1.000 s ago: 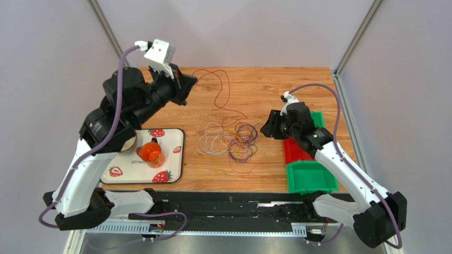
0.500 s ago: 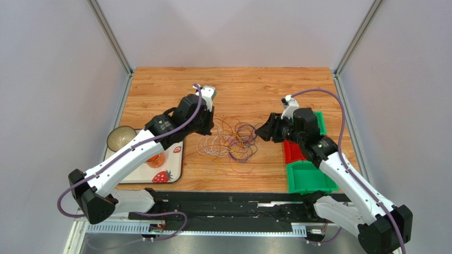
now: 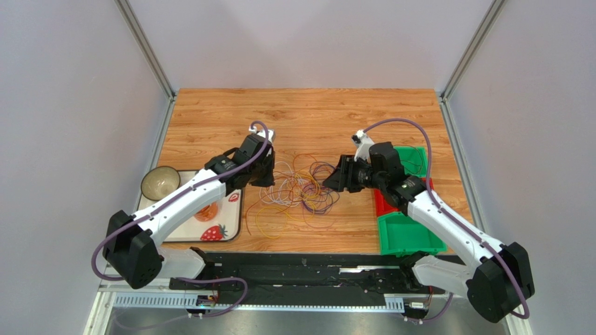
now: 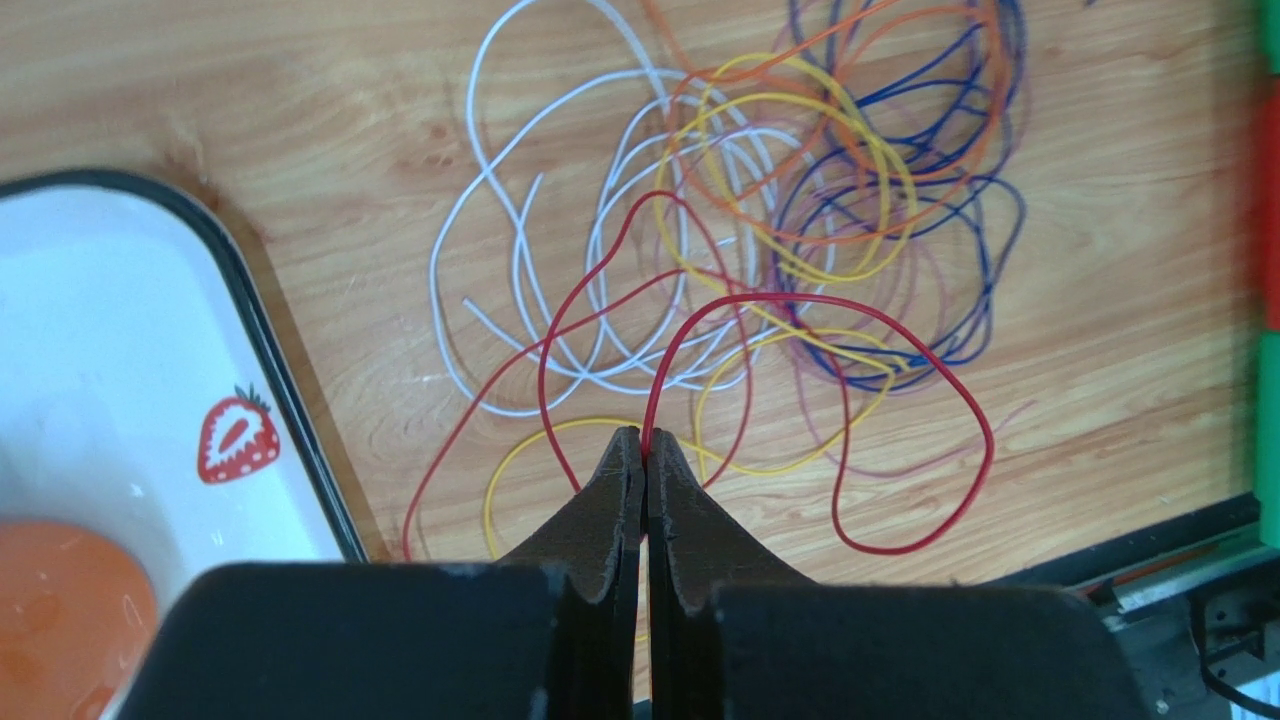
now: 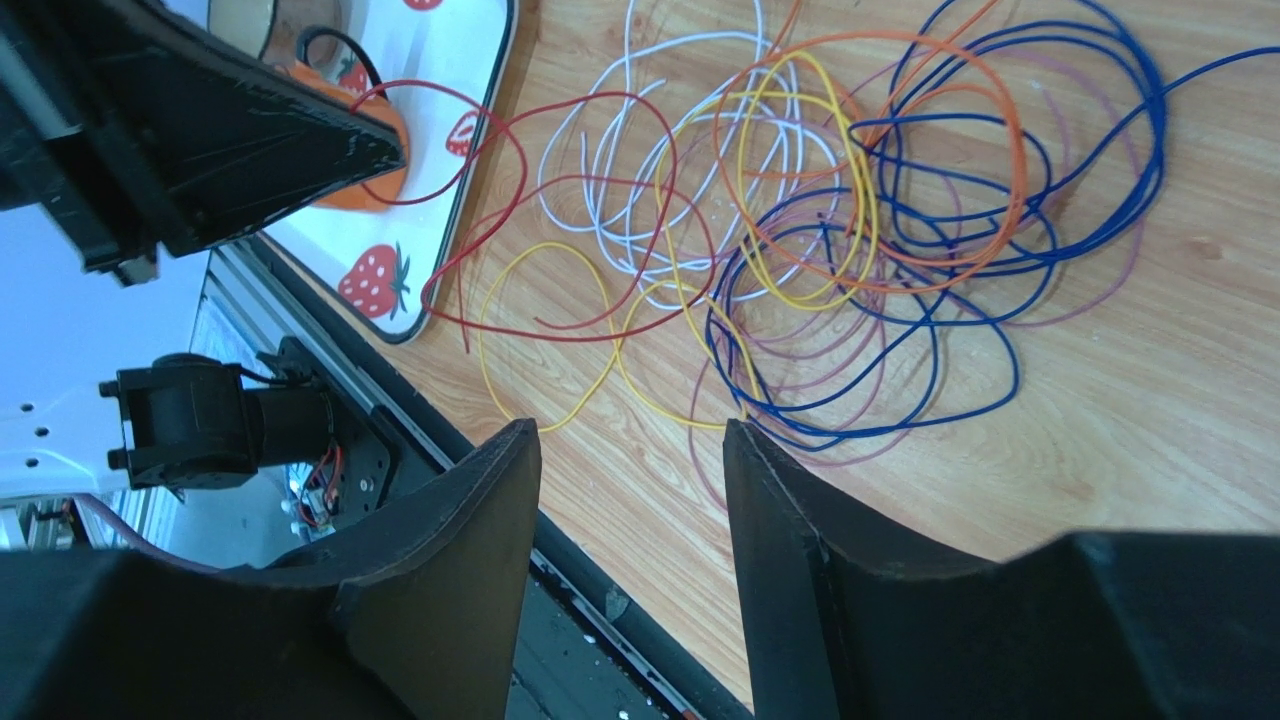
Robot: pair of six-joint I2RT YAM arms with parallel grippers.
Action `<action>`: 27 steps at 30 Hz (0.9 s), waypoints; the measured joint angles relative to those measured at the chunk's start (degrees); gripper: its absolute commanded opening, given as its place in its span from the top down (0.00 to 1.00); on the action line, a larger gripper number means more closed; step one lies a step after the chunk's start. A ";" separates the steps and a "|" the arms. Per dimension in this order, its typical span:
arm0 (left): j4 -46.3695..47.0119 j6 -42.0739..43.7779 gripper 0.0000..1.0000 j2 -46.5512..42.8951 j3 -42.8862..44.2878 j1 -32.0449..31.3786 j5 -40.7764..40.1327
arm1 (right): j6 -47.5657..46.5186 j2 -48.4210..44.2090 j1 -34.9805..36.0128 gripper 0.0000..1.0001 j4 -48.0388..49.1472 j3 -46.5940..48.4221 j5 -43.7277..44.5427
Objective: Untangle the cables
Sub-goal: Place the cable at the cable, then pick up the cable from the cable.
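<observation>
The cables lie as a loose tangle of white, yellow, orange, blue, purple and red loops mid-table. My left gripper hovers at the tangle's left edge, beside the tray. In the left wrist view it is shut on the red cable, which loops out over the wood in front of the tips. My right gripper hovers at the tangle's right edge. It is open with nothing between its fingers; blue and yellow loops lie just beyond them.
A strawberry-print tray holding an orange cup is at the left, with a bowl beside it. Green bins and a red bin stand at the right. A black rail runs along the near edge.
My left arm has come down from high at the back left to the tangle's left edge, bringing the red cable with it. The right gripper has moved left toward the tangle and opened wider.
</observation>
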 measured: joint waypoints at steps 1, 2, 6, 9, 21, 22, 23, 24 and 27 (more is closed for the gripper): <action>-0.02 -0.42 1.00 0.48 -0.70 0.50 0.26 | 0.00 0.52 0.48 0.48 0.13 0.00 0.00; -0.02 -0.68 1.00 0.98 -1.20 0.94 0.46 | -0.02 1.01 0.98 0.48 0.28 0.02 -0.02; 0.57 -2.08 1.00 4.17 -2.84 3.15 2.43 | -0.02 3.85 2.86 0.48 0.70 0.17 -0.02; 1.55 -2.89 0.97 6.80 -3.69 4.92 4.02 | -0.02 6.23 4.11 0.48 0.85 0.50 0.07; -0.92 -4.90 0.27 3.93 -5.68 12.11 5.68 | -0.59 14.05 9.18 0.48 0.33 7.15 1.70; -1.79 -4.85 0.26 2.47 -5.57 12.26 5.57 | -0.83 15.02 9.51 0.48 0.13 8.33 1.95; -2.69 -4.76 0.26 1.27 -5.29 12.31 5.53 | -1.01 15.96 9.73 0.48 -0.11 9.42 2.08; -3.93 -4.63 0.26 -0.07 -4.83 12.33 5.44 | -1.29 17.16 9.94 0.48 -0.79 11.04 2.21; -7.39 -3.78 0.26 -4.02 -2.89 12.41 5.05 | -1.79 20.63 10.62 0.48 -2.19 15.39 2.69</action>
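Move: The left hand holds the red cable; its laying spot, between tray and tangle, is about 3 cm ahead, 2 cm left and 14 cm below. From that hand the white coil is about 8 cm ahead, 2 cm right; the yellow loop, 2 cm back, straight below; the orange mug, 1 cm ahead, 21 cm left. From the right hand the tangle's middle is roughly 9 cm ahead, 11 cm left and 16 cm below, the blue coil 8 cm ahead, 5 cm left. The left hand sinks about 7.5 cm while drifting left towards the tray, its fingers tipping some 15 degrees further down, then opens wide to let go of the red cable and rises about 6 cm, still going left, some 6 cm in all. Meanwhile the right hand, half open and empty, travels about 8 cm left towards the tangle's middle, dipping about 3 cm before easing up slightly. ##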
